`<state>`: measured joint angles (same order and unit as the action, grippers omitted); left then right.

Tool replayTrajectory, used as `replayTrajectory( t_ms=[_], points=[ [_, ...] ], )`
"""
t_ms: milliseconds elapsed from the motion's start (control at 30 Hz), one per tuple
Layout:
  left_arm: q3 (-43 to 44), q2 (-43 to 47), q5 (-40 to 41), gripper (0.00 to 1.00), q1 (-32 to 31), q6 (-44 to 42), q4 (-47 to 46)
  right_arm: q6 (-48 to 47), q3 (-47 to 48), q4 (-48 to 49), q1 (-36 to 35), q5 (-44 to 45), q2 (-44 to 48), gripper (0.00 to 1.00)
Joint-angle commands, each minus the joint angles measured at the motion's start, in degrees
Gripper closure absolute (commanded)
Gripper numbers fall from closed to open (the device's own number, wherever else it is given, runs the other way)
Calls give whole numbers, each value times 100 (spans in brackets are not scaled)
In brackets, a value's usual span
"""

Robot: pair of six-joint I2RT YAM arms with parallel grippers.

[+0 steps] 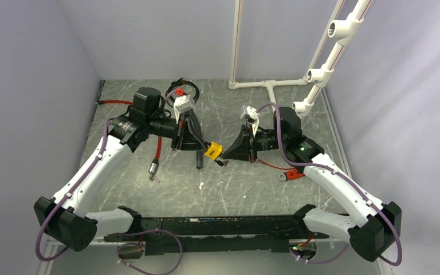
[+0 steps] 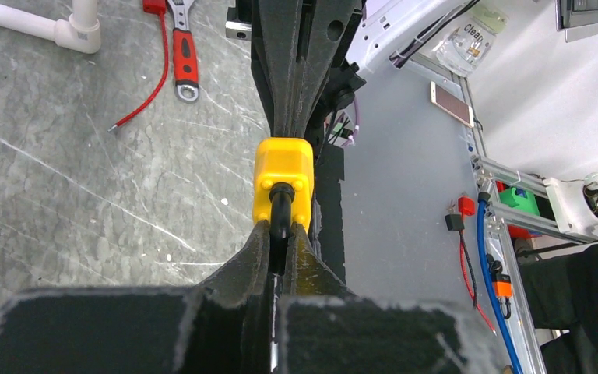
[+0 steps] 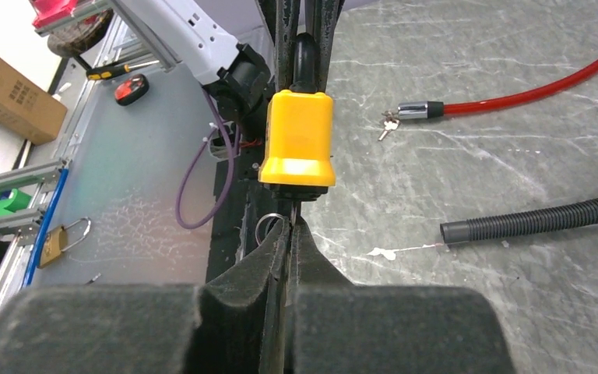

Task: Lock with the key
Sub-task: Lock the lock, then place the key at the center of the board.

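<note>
A yellow padlock (image 1: 212, 150) hangs between my two grippers above the table's middle. My left gripper (image 2: 283, 234) is shut on the padlock's black shackle (image 2: 282, 209), and the yellow body (image 2: 283, 175) sticks out beyond its fingertips. Opposite it, my right gripper (image 3: 290, 222) is shut on the key (image 3: 289, 205), which sits in the underside of the padlock (image 3: 300, 136). A key ring (image 3: 265, 227) pokes out beside the right fingers. In the top view the right gripper (image 1: 227, 157) meets the lock from the right and the left gripper (image 1: 201, 146) from the left.
A red cable (image 3: 529, 92) with a metal end and small keys (image 3: 389, 122) lies on the table. A black corrugated hose (image 3: 537, 220) lies near it. A red-handled wrench (image 1: 291, 173) sits to the right, and a white pipe frame (image 1: 269, 85) stands at the back.
</note>
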<state>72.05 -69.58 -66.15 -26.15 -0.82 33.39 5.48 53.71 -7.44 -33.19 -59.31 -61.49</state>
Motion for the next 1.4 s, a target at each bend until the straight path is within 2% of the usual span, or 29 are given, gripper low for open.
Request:
replayTrajectory(
  t_ms=[0,300,467,667,833,1067,1367],
  points=[
    [60,110,-67,100,121,148,-296,-283,34,-188,-27,25,146,100],
    [-33,157,-67,100,658,493,-662,-442,-232,-578,-6,253,412,100],
    [20,89,-101,100,916,364,-625,-495,-326,-755,79,394,457,100],
    [-97,0,77,100,1348,583,-800,-718,-375,-686,181,1287,255,100],
    [-120,-108,706,100,1544,603,-693,-990,62,-581,181,2875,-621,100],
    [-212,-140,1137,100,1700,794,-968,-1305,863,-83,144,4836,-2017,100],
    [-377,-199,1273,100,1710,767,-1067,-1609,1799,413,441,5468,-3753,100]
  ],
)
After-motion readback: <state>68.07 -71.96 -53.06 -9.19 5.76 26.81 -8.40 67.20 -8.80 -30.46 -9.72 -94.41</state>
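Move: The padlock, its shackle still pinched by the left fingers, lies about 4 cm to the left hand's right and 1 cm back and below. From the right hand, shut on the key, it lies about 3 cm left, 1 cm ahead and 1 cm above; bare table spreads about 25 cm ahead, 4 cm right and 27 cm below, and the black hose's near end is about 8 cm ahead, 9 cm left, at table height. The right fingers stay pinched on the key and draw it out of the padlock as the hands part sideways. The right hand first sinks, then sweeps about 23 cm forward and 15 cm down over bare table, turning clockwise some 40 degrees and tipping its fingers downward. Keeping hold of the shackle, the left hand carries the padlock forward and left towards the hose's middle, swinging counter-clockwise and finally sinking a little. ##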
